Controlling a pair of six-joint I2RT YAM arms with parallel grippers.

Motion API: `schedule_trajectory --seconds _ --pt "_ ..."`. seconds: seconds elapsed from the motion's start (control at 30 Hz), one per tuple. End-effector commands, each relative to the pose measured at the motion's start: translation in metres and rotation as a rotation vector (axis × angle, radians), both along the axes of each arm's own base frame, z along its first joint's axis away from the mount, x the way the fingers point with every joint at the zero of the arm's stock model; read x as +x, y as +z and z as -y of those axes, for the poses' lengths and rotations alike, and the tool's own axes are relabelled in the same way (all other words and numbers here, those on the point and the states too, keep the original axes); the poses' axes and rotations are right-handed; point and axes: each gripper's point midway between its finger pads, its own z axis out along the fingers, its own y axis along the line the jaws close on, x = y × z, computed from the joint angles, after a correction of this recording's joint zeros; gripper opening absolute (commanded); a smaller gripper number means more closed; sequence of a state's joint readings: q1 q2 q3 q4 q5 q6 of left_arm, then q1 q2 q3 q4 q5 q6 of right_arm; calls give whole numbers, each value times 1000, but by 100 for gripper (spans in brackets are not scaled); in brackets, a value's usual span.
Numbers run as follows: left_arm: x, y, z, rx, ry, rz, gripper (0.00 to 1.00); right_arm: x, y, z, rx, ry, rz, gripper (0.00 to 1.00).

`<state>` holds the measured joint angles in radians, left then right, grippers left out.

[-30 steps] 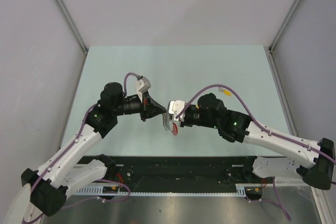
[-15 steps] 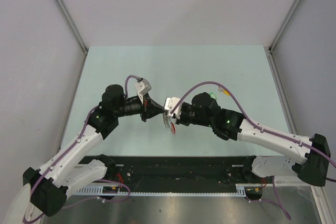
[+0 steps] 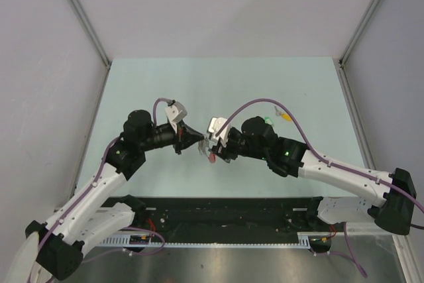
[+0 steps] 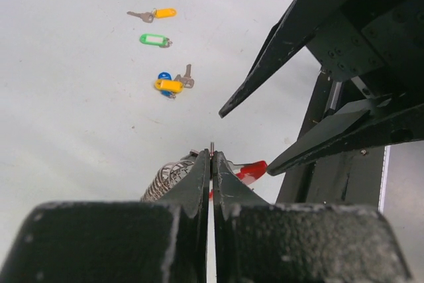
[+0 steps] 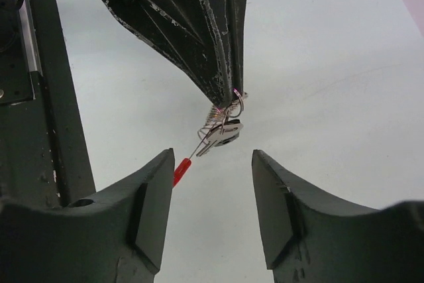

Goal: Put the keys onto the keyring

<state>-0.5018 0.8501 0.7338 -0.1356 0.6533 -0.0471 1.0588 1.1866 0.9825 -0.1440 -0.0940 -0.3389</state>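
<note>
My left gripper point(image 4: 211, 157) is shut on the keyring point(image 4: 165, 177), a grey metal coil with a red tag point(image 4: 252, 170), held above the table. In the right wrist view the keyring point(image 5: 215, 118) hangs from the left fingers point(image 5: 199, 38), with a black-headed key point(image 5: 224, 134) and the red tag point(image 5: 181, 169) dangling below. My right gripper point(image 5: 212, 156) is open and empty, its jaws just short of the hanging key. From above, the two grippers point(image 3: 199, 142) point(image 3: 213, 145) meet tip to tip.
A yellow key point(image 4: 156, 13), a green key point(image 4: 154, 40) and a blue-and-yellow key point(image 4: 171, 84) lie on the pale green table point(image 3: 165, 84), far right of the grippers. The green key point(image 3: 267, 121) and yellow key point(image 3: 283, 116) also show from above.
My right gripper has moved left towards the left gripper, closing the gap. The left gripper has dropped back slightly. The red tag has shifted left with them.
</note>
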Motion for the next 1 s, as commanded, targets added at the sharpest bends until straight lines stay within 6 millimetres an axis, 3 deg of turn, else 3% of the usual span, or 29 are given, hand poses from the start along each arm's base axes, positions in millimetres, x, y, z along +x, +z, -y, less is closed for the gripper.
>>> schedule_trajectory --seconds 0.0,0.27,0.3,0.53,0.63,0.77,0.97 --pt "6 6 -8 5 39 49 0 8 24 -2 78 -45 5 58" --pt "15 6 -17 5 95 43 0 47 45 40 116 -371 63 77" --pt "17 5 -19 6 104 42 0 49 47 46 119 -399 68 89" --pt "26 1 -27 10 147 27 0 69 42 82 65 -621 104 93" --pt "30 -1 -31 16 169 21 0 75 42 94 75 -708 99 100" --pt "38 -5 -37 25 212 14 0 80 37 105 146 -750 -16 99" --pt "72 -20 -61 85 382 -27 0 91 20 133 127 -807 -126 99"
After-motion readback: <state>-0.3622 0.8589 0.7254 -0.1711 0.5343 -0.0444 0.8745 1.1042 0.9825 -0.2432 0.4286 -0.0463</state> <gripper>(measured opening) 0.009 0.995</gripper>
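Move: The yellow- and blue-tagged keys lie on the table some 12 cm ahead of my half-open right hand, 14 cm to its right and 20 cm below. The green tag is about 8 cm beyond them and 7 cm farther right, the lone yellow tag 11 cm beyond and 14 cm farther right. The keyring hangs about 3 cm left of my right hand, 1 cm back and 4 cm lower. From my left hand the keys lie roughly 11 cm ahead, 17 cm right, 20 cm down. I take my already loosened right hand away from the keyring, rightward and forward some 15 cm towards the keys on the table, swinging it about 45 degrees clockwise while its fingers spread wide. My left hand keeps its pinch on the keyring and carries it off forward and to the left, about 6 cm in all, turning a little counter-clockwise. ##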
